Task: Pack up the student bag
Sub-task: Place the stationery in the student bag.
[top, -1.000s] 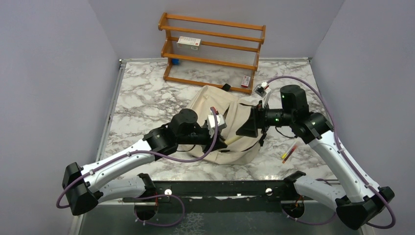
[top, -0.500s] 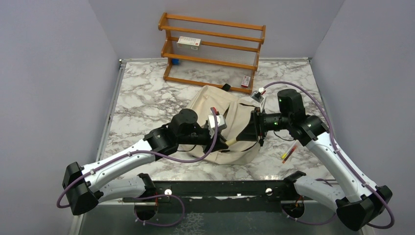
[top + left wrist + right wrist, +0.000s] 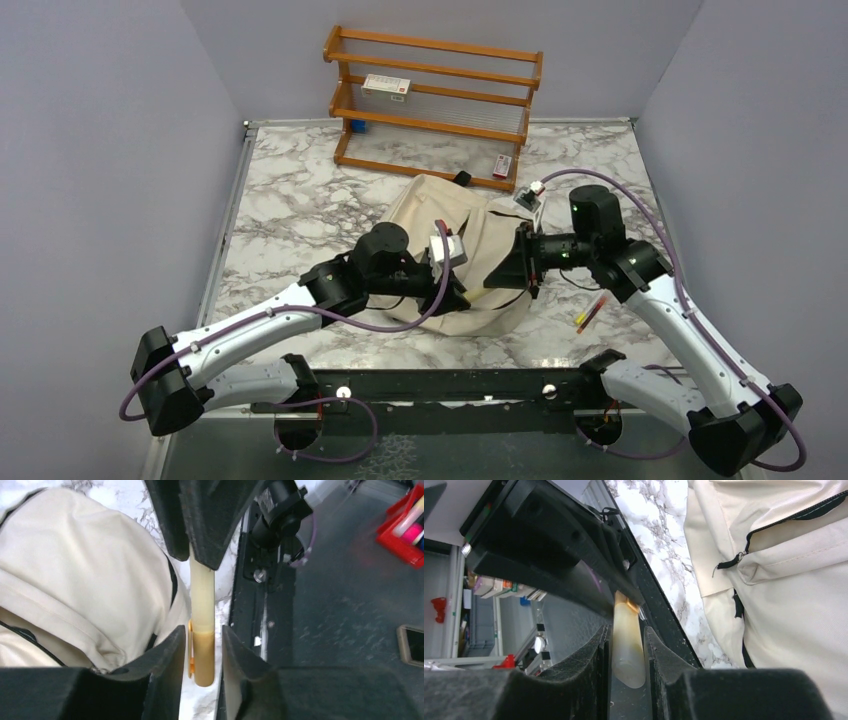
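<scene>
A cream pen point(image 3: 478, 287) with a tan cap hangs in the air between my two grippers, above the near part of the beige student bag point(image 3: 470, 235). My left gripper point(image 3: 455, 293) is opening around the capped end point(image 3: 202, 655), with an orange clip beside it. From the other side my right gripper point(image 3: 497, 275) is shut on the pale end point(image 3: 628, 650), its fingers point(image 3: 599, 675) pressing both sides. The bag point(image 3: 784, 580) lies on the marble with its black zipper showing, and its cream fabric point(image 3: 75, 570) fills the left of the left wrist view.
A wooden rack point(image 3: 435, 105) stands at the back with a white box point(image 3: 386, 87) on a shelf and a small box point(image 3: 502, 165) at its foot. Loose coloured pens point(image 3: 590, 313) lie on the marble right of the bag. A black rail point(image 3: 450, 385) runs along the near edge.
My right gripper has barely moved, but its jaws have come together on the pen's free end. The left gripper has begun to let go and barely moved.
</scene>
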`<state>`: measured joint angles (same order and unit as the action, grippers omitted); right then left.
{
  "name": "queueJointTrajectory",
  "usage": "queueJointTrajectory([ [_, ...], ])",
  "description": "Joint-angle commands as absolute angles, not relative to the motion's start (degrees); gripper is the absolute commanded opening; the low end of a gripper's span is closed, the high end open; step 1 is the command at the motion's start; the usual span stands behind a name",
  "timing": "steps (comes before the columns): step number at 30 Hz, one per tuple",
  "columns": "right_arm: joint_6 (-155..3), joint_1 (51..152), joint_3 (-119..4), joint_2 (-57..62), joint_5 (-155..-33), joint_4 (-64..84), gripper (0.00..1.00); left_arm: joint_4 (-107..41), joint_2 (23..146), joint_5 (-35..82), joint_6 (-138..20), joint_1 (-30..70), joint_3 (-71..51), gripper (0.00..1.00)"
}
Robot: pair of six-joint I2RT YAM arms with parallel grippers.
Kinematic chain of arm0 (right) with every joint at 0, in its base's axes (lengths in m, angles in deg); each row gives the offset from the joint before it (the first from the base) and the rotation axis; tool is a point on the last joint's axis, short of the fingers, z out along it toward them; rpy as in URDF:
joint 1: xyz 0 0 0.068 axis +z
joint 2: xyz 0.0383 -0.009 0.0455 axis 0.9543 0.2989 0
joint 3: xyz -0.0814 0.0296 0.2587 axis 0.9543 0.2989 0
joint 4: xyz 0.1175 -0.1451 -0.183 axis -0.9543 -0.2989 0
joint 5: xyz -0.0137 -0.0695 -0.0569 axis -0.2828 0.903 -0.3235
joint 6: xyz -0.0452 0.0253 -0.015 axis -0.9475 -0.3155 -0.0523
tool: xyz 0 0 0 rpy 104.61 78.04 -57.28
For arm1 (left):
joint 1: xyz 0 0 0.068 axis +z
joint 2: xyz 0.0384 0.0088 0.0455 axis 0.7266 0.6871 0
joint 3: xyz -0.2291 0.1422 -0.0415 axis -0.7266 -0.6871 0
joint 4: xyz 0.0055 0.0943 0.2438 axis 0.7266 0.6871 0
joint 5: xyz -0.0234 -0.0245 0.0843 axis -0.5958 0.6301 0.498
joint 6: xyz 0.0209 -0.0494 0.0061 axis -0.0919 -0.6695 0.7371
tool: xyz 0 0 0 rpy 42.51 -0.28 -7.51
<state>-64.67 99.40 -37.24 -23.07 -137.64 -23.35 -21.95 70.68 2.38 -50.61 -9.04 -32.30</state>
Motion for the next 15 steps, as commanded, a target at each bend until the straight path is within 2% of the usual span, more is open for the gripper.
queueJointTrajectory([
  [1,-64.69,99.16,-36.92,-24.99,-134.76,-23.07,0.0,-24.98,69.78,6.82,-52.68,-9.12,-32.94,0.42],
  [8,-64.3,99.15,-37.93,-25.85,-126.68,-24.4,0.0,-26.68,68.12,11.88,-54.48,-9.1,-32.96,0.71],
  [12,-61.2,99.15,-38.83,-26.24,-112.83,-27.01,0.0,-25.94,67.8,20.61,-55.59,-9.12,-33.12,0.77],
  [15,-55.61,99.2,-37.38,-27.97,-100.17,-27.37,0.0,-23.54,69.37,30.19,-56.73,-9.12,-32.53,0.77],
])
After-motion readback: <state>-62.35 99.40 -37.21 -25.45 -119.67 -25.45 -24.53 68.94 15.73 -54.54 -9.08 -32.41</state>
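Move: The yellow tube is gripped by both of my hands, one near each end: its middle is about 3 cm left of my right hand and 3 cm right of my left, level with both. The student bag I'm taking it to has its middle roughly 13 cm ahead of my right hand, 4 cm left and 18 cm below. The loose pens lie about 25 cm to my right hand's right, 4 cm ahead and 24 cm down. My left hand lets go of the cap end, opening wide while it eases forward about 3.5 cm and slightly up. My right hand keeps its pinch on the other end and draws the tube clear of the left fingers, speeding up forward, to the right and down, about 4.5 cm in all, out over the bag; both wrists swing their fingertips forward some 15 degrees. ##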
